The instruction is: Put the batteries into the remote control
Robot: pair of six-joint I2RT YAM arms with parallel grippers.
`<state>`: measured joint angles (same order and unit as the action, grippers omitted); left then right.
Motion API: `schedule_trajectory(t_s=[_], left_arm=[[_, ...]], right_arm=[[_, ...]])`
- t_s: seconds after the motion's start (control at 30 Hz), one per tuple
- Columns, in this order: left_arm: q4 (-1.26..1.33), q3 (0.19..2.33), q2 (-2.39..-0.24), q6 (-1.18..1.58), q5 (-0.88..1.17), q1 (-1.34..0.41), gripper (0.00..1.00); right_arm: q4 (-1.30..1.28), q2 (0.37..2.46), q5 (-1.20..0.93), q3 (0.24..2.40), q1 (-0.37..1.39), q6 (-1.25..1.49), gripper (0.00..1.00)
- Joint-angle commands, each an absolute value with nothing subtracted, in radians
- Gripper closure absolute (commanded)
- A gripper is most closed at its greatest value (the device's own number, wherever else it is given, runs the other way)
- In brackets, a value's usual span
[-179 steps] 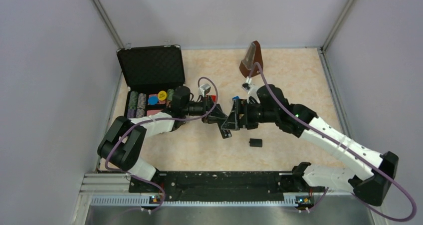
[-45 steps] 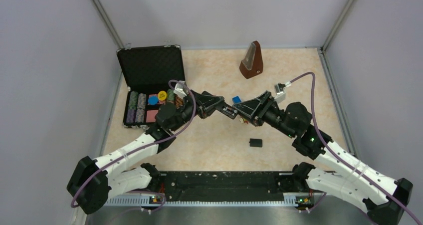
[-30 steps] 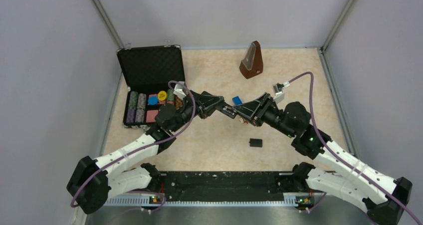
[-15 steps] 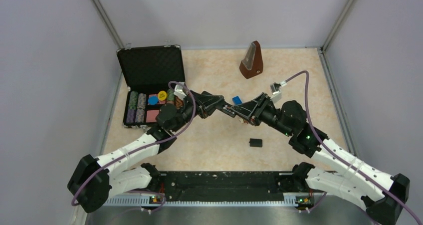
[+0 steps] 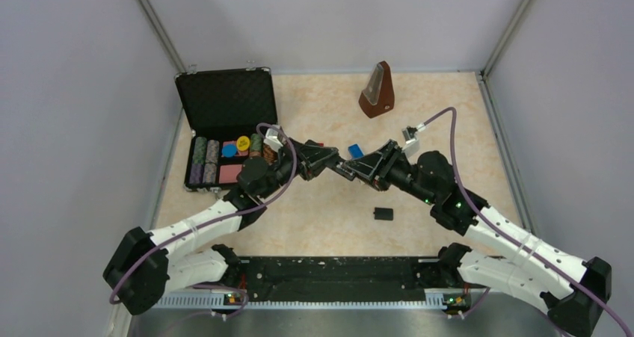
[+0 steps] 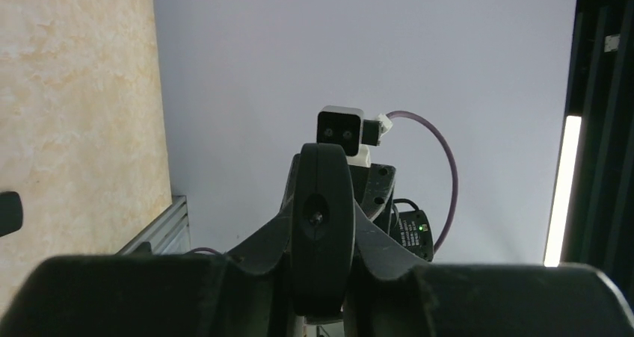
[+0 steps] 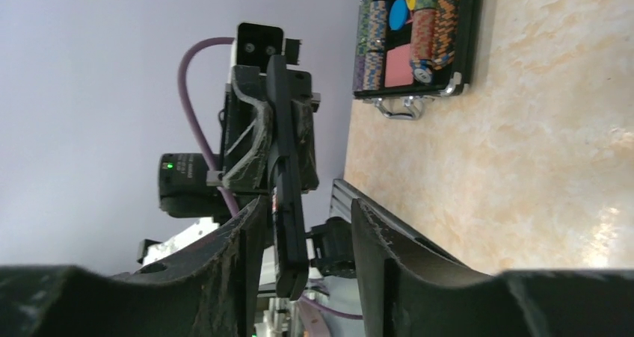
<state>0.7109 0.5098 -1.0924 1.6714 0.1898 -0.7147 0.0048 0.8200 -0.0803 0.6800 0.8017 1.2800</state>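
The remote control (image 7: pixel 288 202), a slim black bar, is held edge-on in mid-air between the two arms. My left gripper (image 6: pixel 323 277) is shut on it, and the remote's rounded end (image 6: pixel 323 225) faces that wrist camera. My right gripper (image 7: pixel 306 273) is open and straddles the remote's free end. The bar lies close against one finger (image 7: pixel 243 270), with a clear gap to the other finger (image 7: pixel 374 270). From above, both grippers meet over the table's middle, left gripper (image 5: pixel 327 163) and right gripper (image 5: pixel 359 169). No batteries can be made out.
A small black cover piece (image 5: pixel 383 214) lies on the table below the right gripper. An open black case (image 5: pixel 224 101) with poker chips sits at the left. A brown metronome (image 5: pixel 377 90) stands at the back. A blue toy brick (image 5: pixel 356 151) lies behind the grippers.
My right arm has risen and turned, bringing its fingers further over the remote's free end. The left gripper has risen and turned and keeps its hold on the remote.
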Motion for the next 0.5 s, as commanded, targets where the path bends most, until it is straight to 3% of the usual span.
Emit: schedule_trajectory(t_s=[0.0,0.07,0.17,0.47], left_arm=[[0.667,0.571,-1.028,1.531,0.237,-0.723,1.00],[0.603,0.581,-1.010,1.454,0.244,-0.723,1.00],[0.521,0.598,-0.993,1.326,0.267,-0.722,1.00],[0.237,0.688,-0.946,0.979,0.393,-0.712,1.00]], right_arm=[[-0.045,0.798,-0.083,0.704,0.793,1.255,0.44],[-0.062,0.796,-0.098,0.730,0.793,1.229,0.27],[-0.070,0.784,-0.123,0.764,0.792,1.174,0.16],[-0.383,0.780,-0.077,0.910,0.771,0.958,0.14]])
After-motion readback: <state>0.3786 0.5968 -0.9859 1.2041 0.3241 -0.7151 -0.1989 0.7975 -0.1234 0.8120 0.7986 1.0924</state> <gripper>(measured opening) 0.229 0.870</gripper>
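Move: The left hand keeps the remote pinched in its fingers; its open battery end sticks out about 7 cm to the right and 4 cm back of that hand. From the right fingers this end is about 4 cm to the left, straight level and at their height. On the table some 27 cm below the right hand, the battery cover lies about 6 cm back and 7 cm right, and the toy brick car about 10 cm ahead. The right fingers come clear of the remote's battery end, spreading from partly open to nearly wide; the hand dips about a centimetre, then lifts to finish slightly higher, farther back and to the right. Meanwhile the left hand keeps its pinch and draws the remote back about 3 cm, sinking a little late on, while rolling it some 25 degrees about its own finger line. ##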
